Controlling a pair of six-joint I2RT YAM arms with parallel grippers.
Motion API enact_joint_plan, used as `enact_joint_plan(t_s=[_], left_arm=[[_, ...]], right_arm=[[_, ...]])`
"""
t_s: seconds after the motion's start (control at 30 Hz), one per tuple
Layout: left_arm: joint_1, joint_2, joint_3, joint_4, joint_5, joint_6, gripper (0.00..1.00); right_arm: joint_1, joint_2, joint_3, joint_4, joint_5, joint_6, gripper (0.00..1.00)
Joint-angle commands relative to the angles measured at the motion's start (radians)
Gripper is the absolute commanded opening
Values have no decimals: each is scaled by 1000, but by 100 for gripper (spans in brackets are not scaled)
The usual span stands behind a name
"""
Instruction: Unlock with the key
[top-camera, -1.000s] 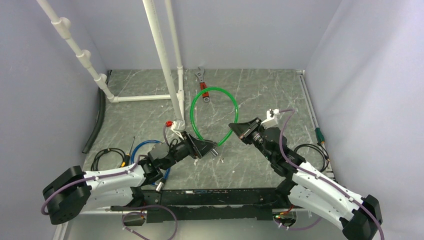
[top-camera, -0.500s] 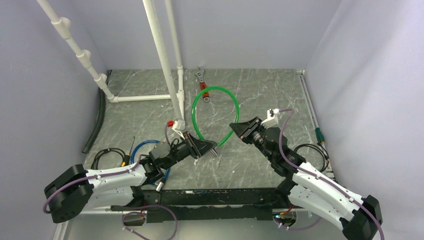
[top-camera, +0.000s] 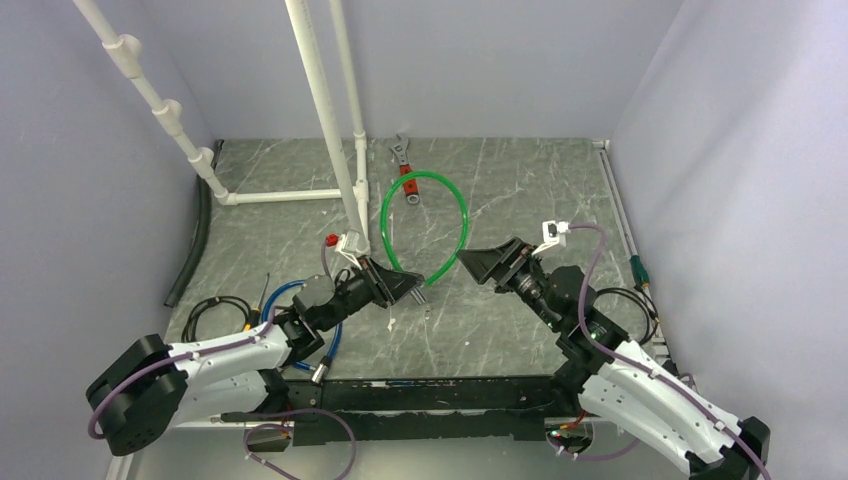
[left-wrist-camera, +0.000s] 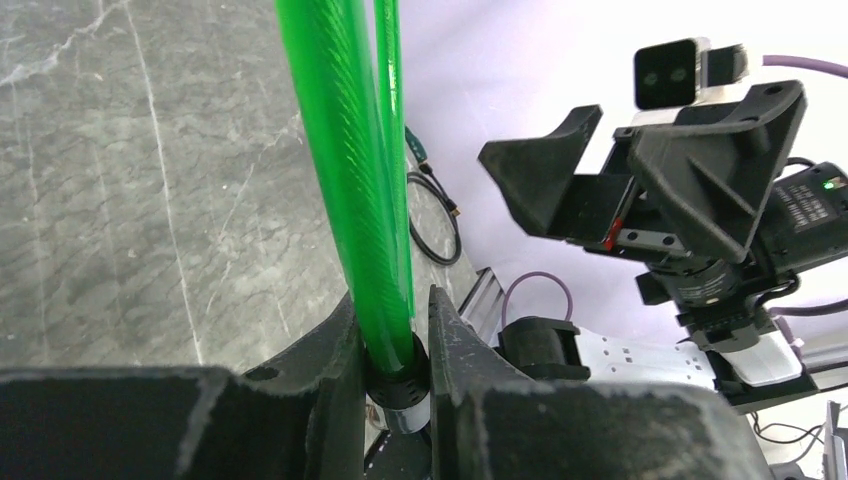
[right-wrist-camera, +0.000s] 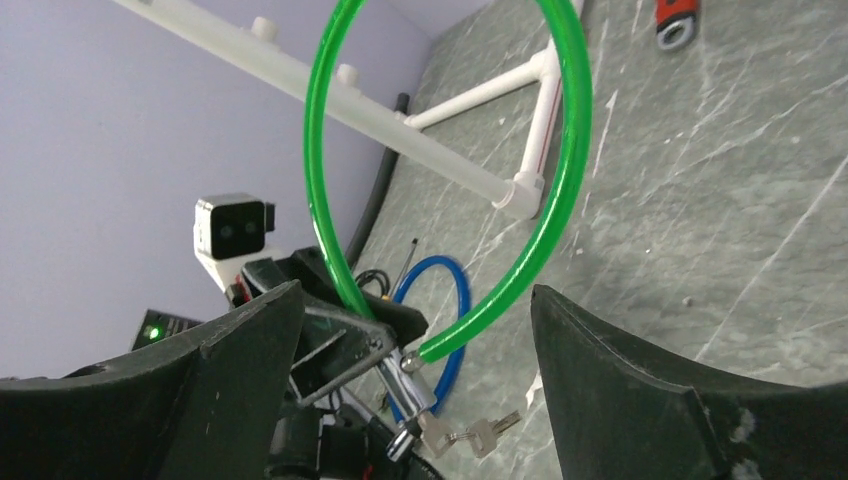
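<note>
My left gripper (top-camera: 408, 283) (left-wrist-camera: 392, 298) is shut on the black collar at the lock end of the green cable (top-camera: 425, 182) (left-wrist-camera: 345, 150), holding it off the floor. The silver lock cylinder (right-wrist-camera: 412, 382) sticks out below its fingers. The key (right-wrist-camera: 437, 436) sits in the cylinder's end, with a second key (right-wrist-camera: 488, 433) dangling from it on a ring. The cable's other end (right-wrist-camera: 428, 351) meets the cylinder's side. My right gripper (top-camera: 478, 262) (right-wrist-camera: 418, 293) stands open a short way to the right, facing the lock, with nothing between its fingers (right-wrist-camera: 640, 380).
A white pipe frame (top-camera: 322, 110) rises at the back left. A red-handled wrench (top-camera: 405, 176) lies behind the green loop. A blue cable (top-camera: 288, 298) and black coil (top-camera: 215, 315) lie by the left arm. Another black coil (top-camera: 632, 305) lies right.
My right gripper has opened. The left gripper has closed on the lock end; the green loop's lower end has swung towards it.
</note>
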Motion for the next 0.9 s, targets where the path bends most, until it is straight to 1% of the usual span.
enact_joint_plan(t_s=[0.0, 0.1, 0.23, 0.3, 0.33, 0.47, 0.5, 0.57, 0.6, 0.67, 0.87], left_arm=[[16, 29, 21, 202, 60, -22, 0], [18, 60, 13, 252, 73, -37, 0], [17, 91, -1, 308, 88, -52, 0], [17, 96, -4, 322, 91, -53, 0], [19, 95, -4, 321, 94, -53, 0], [19, 91, -12, 326, 99, -54, 0], [20, 90, -16, 326, 101, -54, 0], [21, 85, -23, 313, 95, -53, 0], [22, 81, -25, 304, 92, -52, 0], [23, 70, -30, 277, 82, -49, 0], [25, 37, -40, 196, 70, -36, 0]], right_arm=[[3, 18, -73, 99, -89, 79, 85], [2, 69, -119, 209, -123, 141, 82], [4, 174, -117, 306, -155, 158, 78], [4, 220, -107, 346, -166, 159, 75], [4, 240, -102, 363, -169, 161, 72], [3, 286, -85, 388, -159, 155, 45], [3, 287, -79, 379, -150, 147, 36], [4, 278, -62, 330, -126, 122, 11], [4, 271, -51, 299, -120, 109, 0], [4, 243, -34, 245, -70, 82, 0], [2, 153, -1, 134, -1, 17, 0]])
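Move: The stretch of green cable just above its plug lies about 5 cm left of the open right hand and 6 cm below it, level fore and aft. The lock body is roughly 9 cm left of that hand, 2 cm back and 6 cm down, with the keys hanging some 3 cm lower, 1 cm farther back. From the left hand, which holds the cable at the lock, that stretch is about 4 cm right and 1 cm ahead. The right fingers shut on the green cable just above its plug and pinch it. To reach it, the open hand sinks about 7 cm while sliding nearly 5 cm left towards the lock, tipping some 10 degrees down. Once closing is nearly done it turns back up, by about 3 cm, keeping its hold. The left hand keeps its grip at the lock, shifting barely a centimetre. ##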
